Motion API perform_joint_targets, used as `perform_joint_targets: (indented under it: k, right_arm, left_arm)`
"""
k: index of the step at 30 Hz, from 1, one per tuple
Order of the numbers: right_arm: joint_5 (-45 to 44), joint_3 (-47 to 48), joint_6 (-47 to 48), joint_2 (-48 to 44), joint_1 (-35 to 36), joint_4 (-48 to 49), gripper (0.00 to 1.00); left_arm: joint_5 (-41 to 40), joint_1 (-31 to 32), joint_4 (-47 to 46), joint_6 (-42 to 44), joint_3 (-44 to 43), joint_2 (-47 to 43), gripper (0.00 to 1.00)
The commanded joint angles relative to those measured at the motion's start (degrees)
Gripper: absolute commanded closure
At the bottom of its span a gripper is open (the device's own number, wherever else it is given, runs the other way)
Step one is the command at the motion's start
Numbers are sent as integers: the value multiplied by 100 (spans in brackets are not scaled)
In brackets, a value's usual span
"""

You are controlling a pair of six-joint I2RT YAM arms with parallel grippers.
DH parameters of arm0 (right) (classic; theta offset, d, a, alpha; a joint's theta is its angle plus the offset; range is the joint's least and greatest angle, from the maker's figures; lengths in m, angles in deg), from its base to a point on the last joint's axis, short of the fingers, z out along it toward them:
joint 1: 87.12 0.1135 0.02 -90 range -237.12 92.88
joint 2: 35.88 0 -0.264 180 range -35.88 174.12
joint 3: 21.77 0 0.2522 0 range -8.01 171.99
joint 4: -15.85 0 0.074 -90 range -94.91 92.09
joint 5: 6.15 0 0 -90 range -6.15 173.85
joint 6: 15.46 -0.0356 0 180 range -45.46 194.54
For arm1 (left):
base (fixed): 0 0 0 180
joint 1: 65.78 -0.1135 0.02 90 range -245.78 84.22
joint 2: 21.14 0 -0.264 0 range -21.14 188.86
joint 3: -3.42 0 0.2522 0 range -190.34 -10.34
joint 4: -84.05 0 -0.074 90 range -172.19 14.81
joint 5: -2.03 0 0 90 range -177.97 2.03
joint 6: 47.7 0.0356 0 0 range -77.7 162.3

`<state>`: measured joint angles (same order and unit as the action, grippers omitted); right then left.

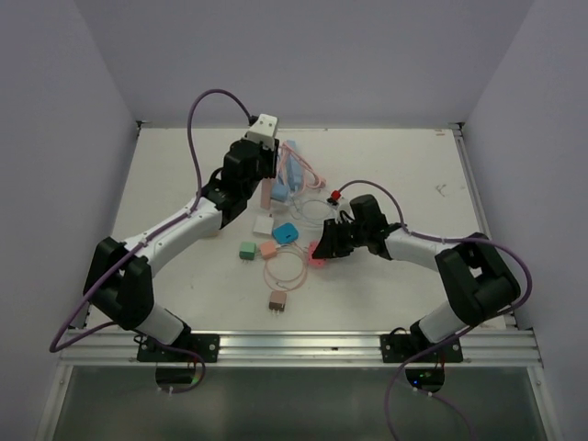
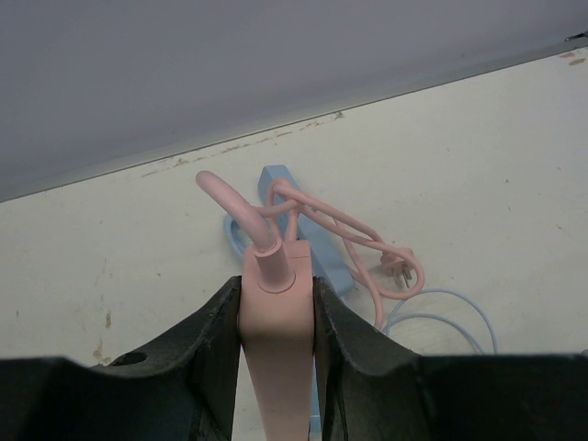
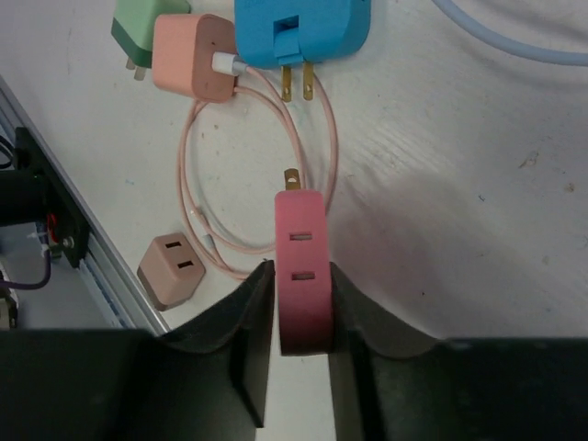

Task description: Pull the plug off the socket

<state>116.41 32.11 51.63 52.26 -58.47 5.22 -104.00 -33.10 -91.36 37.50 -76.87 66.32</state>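
My left gripper (image 2: pixel 276 312) is shut on a long pale pink socket strip (image 2: pixel 276 349), whose pink cable (image 2: pixel 317 216) loops away over the table. In the top view this gripper (image 1: pixel 260 175) holds the strip (image 1: pixel 265 193) near the table's back middle. My right gripper (image 3: pixel 301 299) is shut on a pink-red plug (image 3: pixel 301 257) with two slots in its face and a brass prong at its far end. In the top view the right gripper (image 1: pixel 323 248) holds the plug (image 1: pixel 316 252) at the table's middle, apart from the strip.
A blue power strip (image 2: pixel 312 248) and a light blue cable (image 2: pixel 450 312) lie behind the pink strip. A blue adapter (image 3: pixel 303 28), a salmon charger (image 3: pixel 188 55), a green charger (image 3: pixel 147 28), a brown cube (image 3: pixel 173 269) and a thin pink cable loop (image 3: pixel 195 211) lie nearby. The front rail (image 3: pixel 55 220) is close.
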Motion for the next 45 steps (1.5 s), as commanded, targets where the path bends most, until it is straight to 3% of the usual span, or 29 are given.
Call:
perform_joint_targets:
  k: [1,5,8,17,30,45]
  right_arm:
    - [-29,66,-231,28,-8,399,64]
    - [-854,171,111,-322,-8,-267,34]
    - [-1462,321,497,-726,-8,-725,25]
    - [-1270,1243,1078,-1115,1,-762,24]
    - [-777,3035,1720,168,124,-683,23]
    - [-162,3353,2063,1328,273,-639,26]
  left_arm:
    - [56,-26,-692,-223,-300,-484,100]
    - [118,-26,-674,-241,-168,-537,100]
    - [162,-34,-656,-285,-89,-563,100]
    - [417,-25,-516,-548,-1,-599,100]
    - [795,1,-384,-768,-1,-607,100]
    - [900,10,-463,-839,43,-634,100]
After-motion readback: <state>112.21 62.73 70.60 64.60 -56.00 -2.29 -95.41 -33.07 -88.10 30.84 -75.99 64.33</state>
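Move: The right hand, low at the table with the pink plug still in its fingertips, has the blue-grey plug on the strip's lower end some 14 cm ahead, 11 cm left and 8 cm above. Near its way the blue adapter lies about 4 cm ahead and 9 cm left, 3 cm lower. For the left hand, still gripping the hanging pink strip, that blue-grey plug is about 6 cm back, 3 cm right and 11 cm down. Right opens, releasing the pink plug, arcs 15 cm up and forward, sinks toward the blue-grey plug; left eases back-right. ##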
